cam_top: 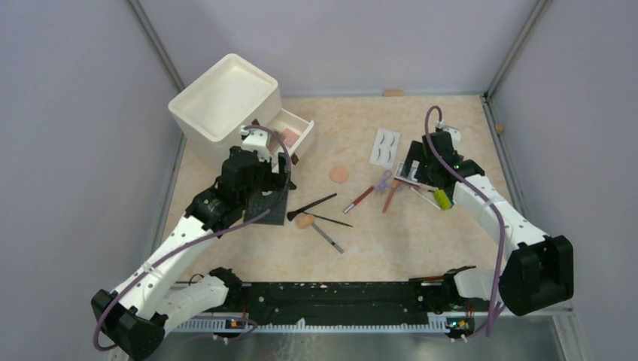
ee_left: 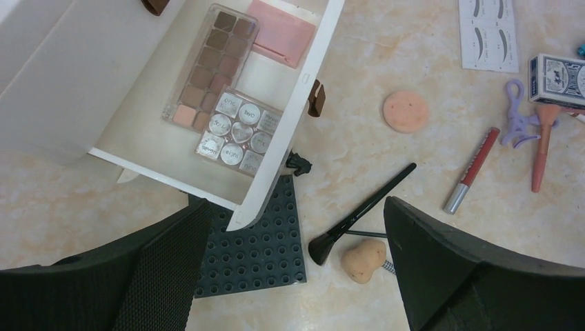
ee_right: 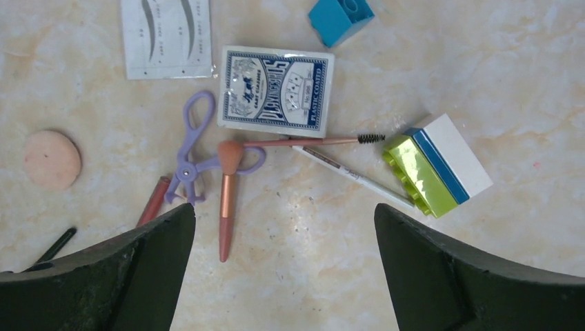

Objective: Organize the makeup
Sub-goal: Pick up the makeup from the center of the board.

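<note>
The makeup lies partly in an open white drawer (ee_left: 276, 155): a brown palette (ee_left: 210, 65), a pink compact (ee_left: 281, 33) and a clear tray of round pans (ee_left: 238, 131). Loose on the table are a black brush (ee_left: 365, 210), a beige sponge (ee_left: 363, 260), a round peach puff (ee_left: 405, 111), a red tube (ee_left: 472, 169), a purple curler (ee_right: 193, 148), a pink brush (ee_right: 227, 200), a spoolie wand (ee_right: 310, 141), a white pencil (ee_right: 352, 176) and an eyelash card (ee_right: 167, 34). My left gripper (ee_left: 298, 207) hangs open by the drawer's front corner. My right gripper (ee_right: 284, 210) is open over the items beside the pink brush.
A white organizer box (cam_top: 226, 101) stands at the back left, its drawer (cam_top: 290, 131) pulled out. A dark studded plate (ee_left: 255, 248) lies under the drawer's corner. A card deck (ee_right: 276, 89), a green brick (ee_right: 417, 176), a white-and-blue block (ee_right: 452, 158) and a blue brick (ee_right: 339, 17) lie among the right-hand items.
</note>
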You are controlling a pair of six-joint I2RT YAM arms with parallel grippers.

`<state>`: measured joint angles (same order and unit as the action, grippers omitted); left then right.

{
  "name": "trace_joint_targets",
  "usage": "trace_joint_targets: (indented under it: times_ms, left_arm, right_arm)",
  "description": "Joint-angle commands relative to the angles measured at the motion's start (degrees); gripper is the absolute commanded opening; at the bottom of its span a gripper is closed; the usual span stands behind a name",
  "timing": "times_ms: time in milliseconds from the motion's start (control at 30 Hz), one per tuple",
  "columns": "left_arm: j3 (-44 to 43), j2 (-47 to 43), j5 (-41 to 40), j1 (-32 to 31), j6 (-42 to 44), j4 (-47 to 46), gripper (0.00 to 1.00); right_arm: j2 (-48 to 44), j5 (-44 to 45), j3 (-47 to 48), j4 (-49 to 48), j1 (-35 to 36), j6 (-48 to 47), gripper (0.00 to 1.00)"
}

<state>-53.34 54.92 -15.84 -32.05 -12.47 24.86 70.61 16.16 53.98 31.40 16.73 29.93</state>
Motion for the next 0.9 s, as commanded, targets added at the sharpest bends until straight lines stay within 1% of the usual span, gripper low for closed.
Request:
trace_joint_targets:
  times_ms: [0,67,200,233,300,333,367,433,533,567,633,700,733,867]
  left_arm:
    - [-0.1,-2.2,0.0,-0.1,2.8,-2.6,0.99]
    - [-1.2,-1.7,0.4,-0.1,3.6,-2.6,0.99]
    - [-3.3,-0.4,-0.2,-0.1,5.9,-2.7,0.99]
    - [-3.5,-0.2,-0.9,-0.1,6.6,-2.9,0.99]
    - [-3.2,0.0,-3.4,0.0,7.4,-3.8,0.99]
    - [-2.7,-0.2,-4.2,0.4,8.1,-4.7,0.99]
    - [-2.6,-0.3,-4.1,1.1,8.4,-4.7,0.99]
    - [-1.8,-1.2,-5.8,2.3,8.2,-4.5,0.99]
    - [0.0,-3.1,-7.8,2.9,7.9,-5.1,0.99]
    - [0.5,-3.7,-7.9,2.8,7.8,-5.4,0.99]
    - [0.9,-4.0,-7.8,2.9,7.7,-5.8,0.99]
    - [0.8,-3.8,-7.5,2.9,7.6,-5.8,0.99]
    - [0.7,-3.6,-7.4,2.9,7.5,-5.8,0.99]
    - [0.7,-3.5,-7.1,2.9,7.5,-5.6,0.99]
  right_arm:
    - [1.8,2.4,2.7,4.4,-0.1,1.3,0.99]
    - [1.5,-0.2,1.9,3.2,-0.1,1.4,0.99]
    - [0.8,-9.0,1.0,-0.4,-0.2,-1.0,0.99]
    - [0.4,-11.5,0.5,-2.2,-0.2,-0.7,0.98]
    - [1.0,-14.9,0.3,-5.1,0.3,2.7,0.91]
    - [2.1,-14.8,0.8,-5.8,1.5,4.5,0.88]
    - [3.3,-13.5,1.9,-5.8,4.1,6.0,0.87]
    - [6.3,-9.6,4.1,-5.5,8.5,9.2,0.87]
    - [10.4,-6.9,5.6,-7.4,13.1,14.8,0.85]
    - [11.6,-6.3,5.7,-8.2,14.1,17.0,0.83]
    - [14.0,-6.6,5.7,-10.5,15.7,20.1,0.75]
    - [17.0,-5.7,6.4,-11.8,17.4,21.4,0.70]
    - [18.8,-4.0,7.3,-10.8,18.2,21.5,0.69]
    - [25.9,0.7,12.7,-5.3,20.7,21.4,0.69]
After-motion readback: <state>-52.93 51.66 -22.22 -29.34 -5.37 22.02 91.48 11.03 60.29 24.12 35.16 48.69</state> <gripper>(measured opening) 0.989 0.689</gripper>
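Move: The red lip gloss lies about 16 cm to the right hand's left, 2 cm back and some 12 cm below it. On the way, at table height too, the peach-haired brush is about 6 cm left and 1 cm back, and the purple scissors 8 cm left and 4 cm ahead; the round puff is about 21 cm left and 5 cm ahead. From the left hand the lip gloss is roughly 22 cm right, 3 cm ahead and 22 cm below. After a slight dip and pause, the right hand sweeps about 16 cm to its left, past the peach-haired brush and scissors, dropping some 6 cm mostly in the second half to arrive just over the red lip gloss, fingers closing from wide open to about two thirds, wrist tipping down about 10 degrees with its left side rising nearly 15, nothing touched yet. The empty left hand, jaws kept wide open, draws off about 4 cm to its left and rises 2 to 3 cm beside the open drawer, its fingers tilting up a little. ##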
